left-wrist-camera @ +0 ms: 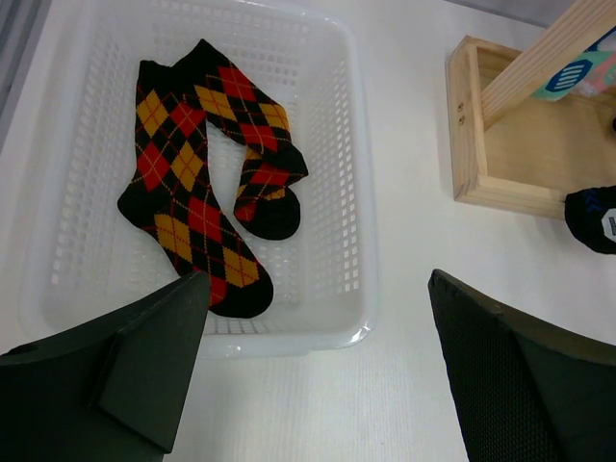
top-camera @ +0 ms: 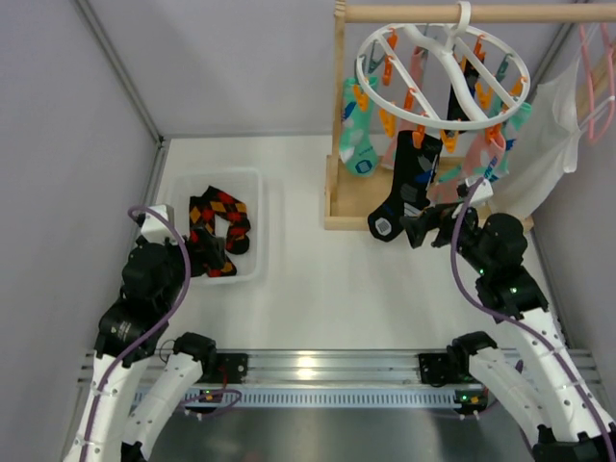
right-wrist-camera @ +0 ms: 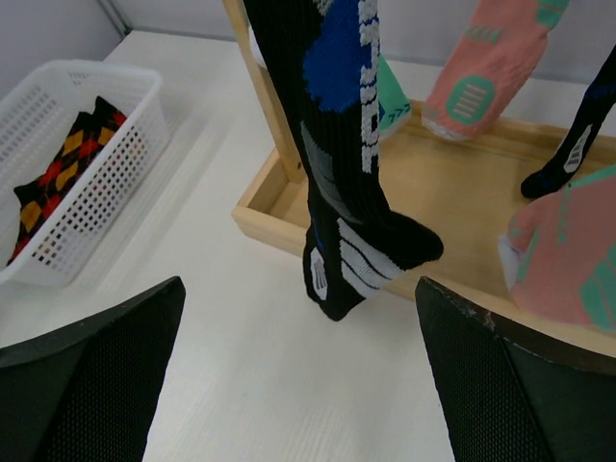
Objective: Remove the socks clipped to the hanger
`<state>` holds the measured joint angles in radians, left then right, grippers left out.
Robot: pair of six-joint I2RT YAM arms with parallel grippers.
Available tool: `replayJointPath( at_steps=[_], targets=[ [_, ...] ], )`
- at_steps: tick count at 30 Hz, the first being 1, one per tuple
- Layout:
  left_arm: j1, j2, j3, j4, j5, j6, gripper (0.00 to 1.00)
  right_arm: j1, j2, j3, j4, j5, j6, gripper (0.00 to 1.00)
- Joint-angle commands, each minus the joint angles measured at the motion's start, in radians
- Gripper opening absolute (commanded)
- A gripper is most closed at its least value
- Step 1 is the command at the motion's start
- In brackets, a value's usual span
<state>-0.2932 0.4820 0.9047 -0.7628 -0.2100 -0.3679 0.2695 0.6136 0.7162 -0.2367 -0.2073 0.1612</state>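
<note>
The white ring hanger (top-camera: 438, 72) hangs by its hook from a wooden rod, with orange and teal clips around it. Several socks are clipped to it: a teal sock (top-camera: 358, 135), a black sock (top-camera: 404, 188) with blue and grey patches, and pink socks (top-camera: 481, 164). In the right wrist view the black sock (right-wrist-camera: 351, 192) dangles just ahead of my right gripper (right-wrist-camera: 300, 318), whose jaws are open and empty. A pink sock (right-wrist-camera: 481, 77) hangs behind it. My left gripper (left-wrist-camera: 318, 318) is open over the table at the near corner of the basket.
A white mesh basket (left-wrist-camera: 356, 192) holds two red-orange-black argyle socks (left-wrist-camera: 192, 192). The wooden stand's tray base (top-camera: 337, 207) sits under the hanger. A pink hanger (top-camera: 597, 67) with a white garment (top-camera: 549, 144) hangs at far right. Grey walls close in both sides.
</note>
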Motion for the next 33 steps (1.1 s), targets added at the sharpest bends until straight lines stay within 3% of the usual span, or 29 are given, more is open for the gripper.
replayJointPath(
  at_steps=[1,12,13,14,21,24,29,33],
  targets=[
    [-0.011,-0.005,-0.009,0.046,0.015,-0.008,0.99,-0.016,0.063,0.026,0.207,-0.017,-0.106,0.99],
    [-0.021,0.027,-0.003,0.053,0.058,0.003,0.99,-0.026,0.273,-0.034,0.537,-0.075,-0.268,1.00],
    [-0.021,0.033,-0.001,0.053,0.066,0.004,0.99,-0.033,0.288,-0.035,0.551,-0.099,-0.259,0.97],
    [-0.021,0.036,0.008,0.054,0.086,0.007,0.99,-0.052,0.302,-0.040,0.571,-0.175,-0.255,0.88],
    [-0.020,0.101,0.089,0.095,0.205,-0.065,0.99,-0.075,0.379,-0.133,0.796,-0.466,-0.114,0.67],
    [-0.021,0.157,0.170,0.106,0.205,-0.106,0.99,-0.075,0.391,-0.170,0.881,-0.471,-0.042,0.62],
    [-0.020,0.271,0.321,0.118,0.205,-0.210,0.99,-0.038,0.382,-0.218,0.929,-0.386,-0.014,0.37],
    [-0.021,0.436,0.462,0.158,0.352,-0.241,0.99,0.020,0.388,-0.222,0.941,-0.308,-0.009,0.25]
  ],
)
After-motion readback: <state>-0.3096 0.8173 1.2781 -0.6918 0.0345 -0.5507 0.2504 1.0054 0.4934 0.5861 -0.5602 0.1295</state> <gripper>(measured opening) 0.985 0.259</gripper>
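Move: The lower half of the black sock hanging nearest me is about 8 cm ahead of my right hand, 4 cm to its left and slightly lower. From that hand, the pink sock hangs some 15 cm ahead and 7 cm right, and the teal sock about 24 cm ahead and 9 cm left, both near hand height. From my left hand, the black sock is roughly 13 cm ahead and 40 cm right; the white basket lies about 13 cm ahead, 5 cm left and 20 cm below. I reach my open right hand forward about 7 cm to the black sock, tipping the fingers up, then swing left and slightly down, easing back a little and turning some 20 degrees counter-clockwise as the fingers close from wide open and pinch the sock's lower part. My left hand, still open, rises about 10 cm and drifts right and forward towards the hanging socks, rolling its left side down. ##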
